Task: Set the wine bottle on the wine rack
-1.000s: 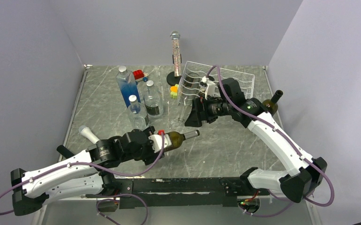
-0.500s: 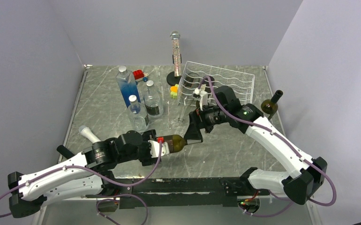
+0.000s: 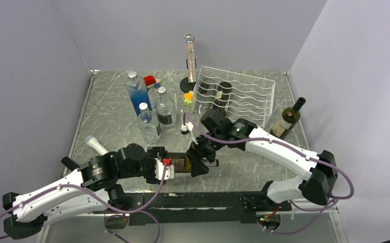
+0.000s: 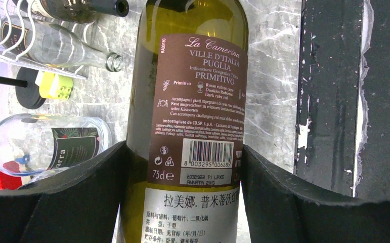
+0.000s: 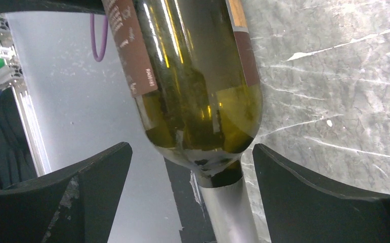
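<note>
The wine bottle (image 3: pixel 181 163) is green glass with a brown label and lies level well above the table near its front edge. My left gripper (image 3: pixel 163 167) is shut on its lower body, and in the left wrist view both black pads (image 4: pixel 106 177) press the bottle's (image 4: pixel 192 76) sides. My right gripper (image 3: pixel 201 158) is open around the bottle's shoulder and neck. In the right wrist view its fingers (image 5: pixel 96 172) stand well clear of the neck (image 5: pixel 228 207) on both sides. The white wire wine rack (image 3: pixel 243 96) sits at the back right with one dark bottle (image 3: pixel 225 91) in it.
A second wine bottle (image 3: pixel 287 120) stands upright right of the rack. A blue bottle (image 3: pixel 137 93), two clear bottles (image 3: pixel 165 107) and a glitter tube (image 3: pixel 189 55) stand at the back left and centre. Small toy blocks (image 3: pixel 187 97) lie near the rack. The black frame rail (image 4: pixel 334 91) runs along the near edge.
My right arm swung down from the rack to the held bottle, and its open fingers now straddle the neck. My left arm drew the bottle slightly back toward the near edge.
</note>
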Controlling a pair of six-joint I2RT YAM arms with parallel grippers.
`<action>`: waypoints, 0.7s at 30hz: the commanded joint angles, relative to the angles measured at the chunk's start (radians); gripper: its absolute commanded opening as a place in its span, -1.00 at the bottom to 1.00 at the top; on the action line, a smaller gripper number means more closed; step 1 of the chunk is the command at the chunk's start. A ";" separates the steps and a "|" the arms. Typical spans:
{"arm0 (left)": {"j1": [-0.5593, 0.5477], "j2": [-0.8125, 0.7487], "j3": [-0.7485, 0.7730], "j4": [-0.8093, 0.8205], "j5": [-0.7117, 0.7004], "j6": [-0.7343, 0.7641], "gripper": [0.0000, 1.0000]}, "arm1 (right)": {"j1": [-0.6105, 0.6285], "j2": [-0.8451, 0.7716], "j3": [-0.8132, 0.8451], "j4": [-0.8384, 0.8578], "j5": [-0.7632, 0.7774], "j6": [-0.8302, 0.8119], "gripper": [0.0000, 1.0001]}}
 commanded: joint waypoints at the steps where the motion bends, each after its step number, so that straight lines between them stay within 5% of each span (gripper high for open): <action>1: -0.003 -0.040 0.063 0.080 0.028 0.036 -0.98 | 0.028 0.015 -0.005 -0.003 0.020 -0.055 0.88; 9: -0.003 -0.059 0.060 0.067 -0.002 0.026 -0.98 | 0.107 0.023 -0.039 0.016 -0.007 -0.106 0.52; 21: -0.003 -0.055 0.065 0.088 -0.043 0.032 -0.98 | 0.138 0.028 -0.044 0.039 0.042 -0.081 -0.67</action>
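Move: The wine bottle lies across the left hand's grip with its neck pointing right. That neck is about 2 cm back, 2 cm right and 3 cm below the open right hand, and some 16 cm to the right of the left hand. From the right hand, the rack's middle is about 24 cm ahead and 13 cm right, the dark bottle already on it 21 cm ahead and 8 cm right. The nearest clear bottle stands about 12 cm ahead and 19 cm left. The right fingers close around the bottle's neck just past the shoulder and pinch it, after the hand has eased back and down onto it, about 3 cm each way, turning some 10 degrees counter-clockwise. The left hand keeps its grip on the body throughout, drifting about 2 cm left and a little back. ##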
